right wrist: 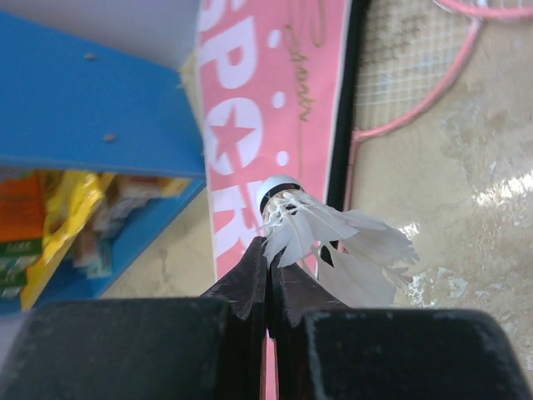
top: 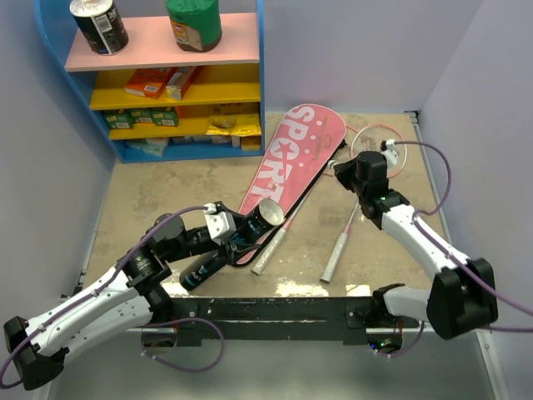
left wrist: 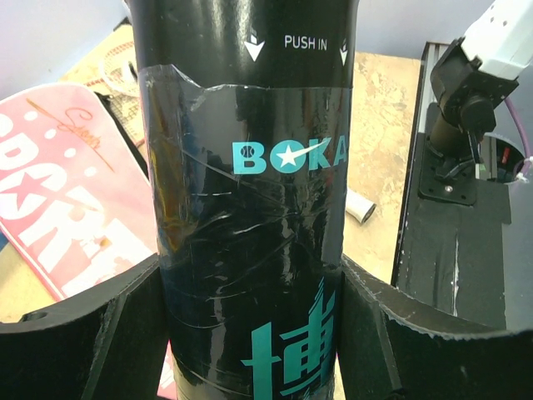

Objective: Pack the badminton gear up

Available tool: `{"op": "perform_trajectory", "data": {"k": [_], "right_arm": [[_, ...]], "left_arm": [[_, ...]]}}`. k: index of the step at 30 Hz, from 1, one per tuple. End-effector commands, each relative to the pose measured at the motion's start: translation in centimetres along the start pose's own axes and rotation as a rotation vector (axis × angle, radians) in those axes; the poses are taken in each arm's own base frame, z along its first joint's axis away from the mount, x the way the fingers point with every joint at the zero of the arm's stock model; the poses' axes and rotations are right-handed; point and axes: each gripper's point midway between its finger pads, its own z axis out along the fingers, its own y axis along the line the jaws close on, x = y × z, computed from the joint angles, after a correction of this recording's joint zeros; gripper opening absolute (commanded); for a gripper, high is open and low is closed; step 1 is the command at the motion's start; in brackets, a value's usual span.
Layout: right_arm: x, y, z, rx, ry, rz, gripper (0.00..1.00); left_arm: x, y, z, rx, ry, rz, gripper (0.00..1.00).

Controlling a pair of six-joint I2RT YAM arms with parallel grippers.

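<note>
My left gripper [left wrist: 250, 333] is shut on the long black tube [left wrist: 250, 167] with teal lettering, one finger on each side of it. From above, the tube [top: 229, 246] lies tilted, its open end pointing at the pink "SPORT" cover [top: 291, 162]. The right gripper [right wrist: 268, 250] is shut on the feathers of the white shuttlecock [right wrist: 333, 237], above the cover's [right wrist: 275, 100] black edge. One pink racket [top: 340, 250] lies right of the cover, its head [right wrist: 408, 75] by my right gripper [top: 343, 169]. A second racket's white handle [top: 271, 250] sticks out from under the cover.
A blue shelf unit [top: 260, 83] with snack cans and boxes stands at the back left. Grey walls close in the left and right sides. A black mounting rail [top: 275, 312] runs along the near edge between the arm bases.
</note>
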Motion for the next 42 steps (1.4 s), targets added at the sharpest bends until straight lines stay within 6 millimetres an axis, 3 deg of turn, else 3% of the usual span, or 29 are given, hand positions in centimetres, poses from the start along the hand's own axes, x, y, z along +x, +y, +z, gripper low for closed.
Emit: {"op": "perform_trajectory", "data": {"k": [1, 4, 6, 8, 9, 15, 22, 27, 42], "right_arm": [[-2.3, 4.1, -4.4, -0.155, 0.02, -0.231, 0.0], [-2.1, 6.2, -7.3, -0.254, 0.101, -0.367, 0.0], [-0.6, 6.2, -8.9, -0.306, 0.208, -0.473, 0.0], [-0.4, 6.5, -10.9, -0.347, 0.25, -0.544, 0.0], [-0.3, 6.8, -11.8, -0.374, 0.264, -0.561, 0.0], [1.1, 7.7, -18.1, -0.563, 0.373, -0.65, 0.0], [5.3, 8.2, -24.1, -0.757, 0.566, -0.704, 0.0], [7.7, 7.5, -25.2, -0.774, 0.656, -0.723, 0.0], [9.8, 6.4, -26.3, -0.808, 0.755, -0.727, 0.0]], "left_arm": [[-2.9, 0.4, 0.4, 0.003, -0.067, 0.035, 0.0], [-2.2, 0.4, 0.8, 0.014, -0.035, 0.038, 0.0], [-1.4, 0.1, 1.2, 0.031, -0.004, 0.034, 0.0], [-1.0, -0.3, 1.5, 0.048, 0.01, 0.043, 0.0], [0.2, -0.7, 1.7, 0.065, 0.057, 0.029, 0.0], [2.3, -1.3, 2.4, 0.079, 0.132, 0.03, 0.0], [4.1, -1.5, 2.8, 0.071, 0.211, 0.031, 0.0], [4.8, -1.4, 2.9, 0.055, 0.24, 0.033, 0.0], [3.8, -2.4, 2.6, 0.083, 0.206, 0.04, 0.0]]}}
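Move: The right hand already holds the shuttlecock; the open mouth of the tube it is bound for lies roughly 20 cm back, 22 cm to its left and 17 cm above. On the table about 15 cm below the hand, the left racket handle is some 19 cm back and 23 cm left, the right racket handle 20 cm back and nearly in line, the pink bag 3 cm ahead and 19 cm left. From the left hand, which grips the tube, the shuttlecock is about 26 cm ahead, 30 cm right and 9 cm below. Keeping the shuttlecock pinched by its feathers, the right hand first climbs about 10 cm, then sweeps back some 23 cm and left about 10 cm to the tube's mouth, swinging roughly 70 degrees counter-clockwise so the cork leads towards the opening, and easing off at the end. To meet it, the left hand keeps its grip on the tube, sinks about 8 cm and tips so that the mouth leans over to the right. ##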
